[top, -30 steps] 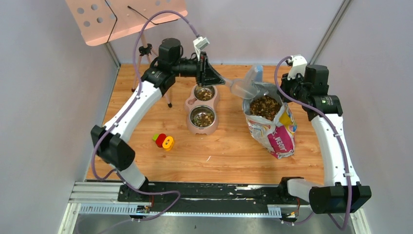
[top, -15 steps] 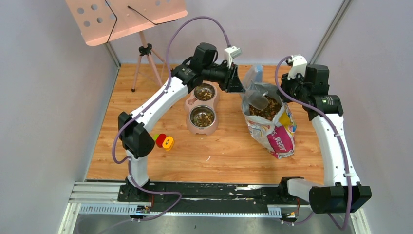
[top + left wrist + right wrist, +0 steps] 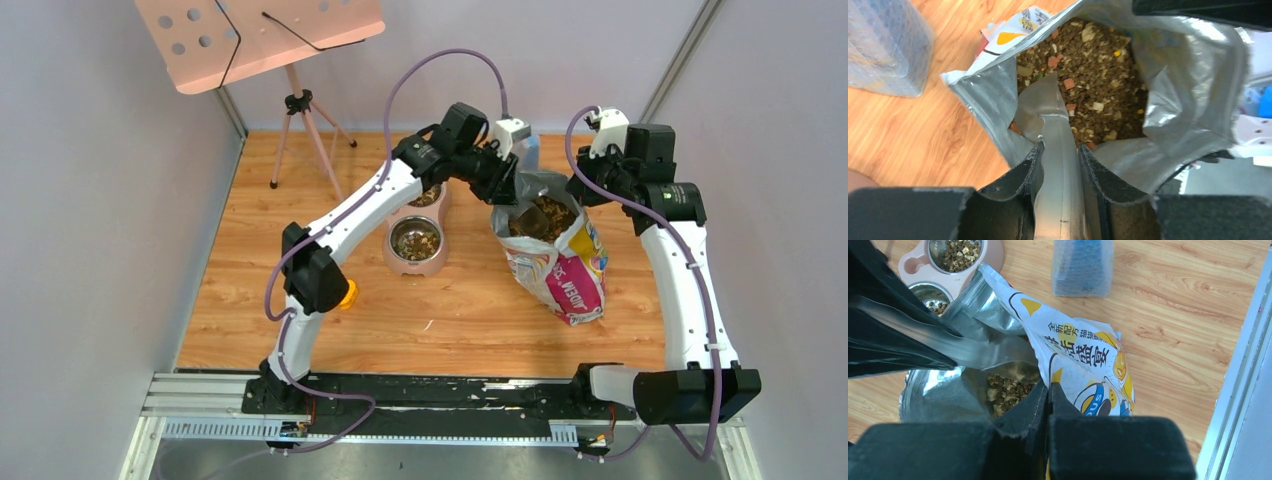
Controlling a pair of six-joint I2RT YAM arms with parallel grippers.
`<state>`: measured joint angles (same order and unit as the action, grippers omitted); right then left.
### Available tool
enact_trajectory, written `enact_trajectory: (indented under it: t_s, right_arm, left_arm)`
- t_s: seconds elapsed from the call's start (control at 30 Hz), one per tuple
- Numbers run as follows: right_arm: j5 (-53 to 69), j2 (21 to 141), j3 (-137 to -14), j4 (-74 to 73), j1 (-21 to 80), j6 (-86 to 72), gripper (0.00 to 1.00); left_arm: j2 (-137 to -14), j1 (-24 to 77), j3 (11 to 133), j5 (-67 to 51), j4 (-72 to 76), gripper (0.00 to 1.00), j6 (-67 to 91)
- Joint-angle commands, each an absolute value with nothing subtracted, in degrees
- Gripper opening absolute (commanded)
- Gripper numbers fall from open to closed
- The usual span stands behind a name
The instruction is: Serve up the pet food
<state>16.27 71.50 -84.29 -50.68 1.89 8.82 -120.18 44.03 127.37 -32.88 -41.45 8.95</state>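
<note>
The pet food [image 3: 548, 213] is brown kibble filling the open printed bag [image 3: 572, 285], and also shows in the left wrist view [image 3: 1098, 75] and the right wrist view [image 3: 1008, 387]. My left gripper [image 3: 508, 188] [image 3: 1060, 147] is shut on the handle of a translucent scoop [image 3: 1055, 120], whose bowl dips into the bag's mouth against the kibble. My right gripper [image 3: 588, 188] [image 3: 1048, 385] is shut on the bag's far rim [image 3: 1083, 355] and holds it open. The scoop [image 3: 948, 342] crosses the opening from the left.
A pink double bowl [image 3: 412, 268] [image 3: 910, 262] with kibble in both cups sits left of the bag. A clear plastic container [image 3: 527, 150] [image 3: 1083, 265] stands behind the bag. A music stand [image 3: 260, 35] is at the back left. A small toy [image 3: 347, 293] is partly hidden by my left elbow.
My left arm swung right from over the far bowl cup to the bag and lowered the scoop into its mouth. The right arm has stayed on the bag rim.
</note>
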Motion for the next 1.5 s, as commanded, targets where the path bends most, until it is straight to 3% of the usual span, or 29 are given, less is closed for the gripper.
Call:
enact_trajectory:
  t_s: [0.0, 0.6, 0.97, 1.27, 1.47]
  right_arm:
    - [19.82, 70.82, -88.71, -44.47, 2.86, 7.00, 0.00]
    - [19.89, 71.78, -88.82, -44.76, 3.30, 6.90, 0.00]
    - [20.31, 72.16, -88.15, -44.08, 3.31, 6.70, 0.00]
    - [20.09, 71.26, -87.51, -43.97, 3.32, 6.68, 0.00]
    - [19.14, 69.57, -85.71, -43.74, 3.33, 7.12, 0.00]
  left_arm:
    - [-123.10, 46.20, 130.91, -27.31, -42.66, 0.00, 1.33]
    - [-123.90, 48.16, 130.17, -17.58, -33.55, 0.00, -11.58]
    - [-122.25, 49.56, 118.37, -28.07, -37.75, 0.00, -4.79]
    - [-122.08, 49.52, 116.95, -40.06, -34.14, 0.00, 7.13]
    - [-122.08, 48.73, 117.11, -40.23, -33.50, 0.00, 9.48]
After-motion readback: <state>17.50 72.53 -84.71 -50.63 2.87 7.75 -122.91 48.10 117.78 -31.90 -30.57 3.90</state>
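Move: The pet food in the open bag lies about 8 cm to the right of my left hand and some 12 cm below it, neither ahead nor back. The blue wrapped pack stands on the table about 14 cm ahead and 4 cm right; the near bowl is 1 cm ahead and 18 cm left, both 20-odd cm below. From my right hand, on the bag's right rim, the food is about 6 cm left, 2 cm back and 12 cm down. My left hand, keeping its grip on the clear scoop, takes it deeper into the bag: down and to the right, a small lift with its forward side rolling up nearly 20 degrees, then down again, about 6 cm lower in all. It then eases back a couple of centimetres while most of the roll comes out. My right hand keeps the rim pinched. ##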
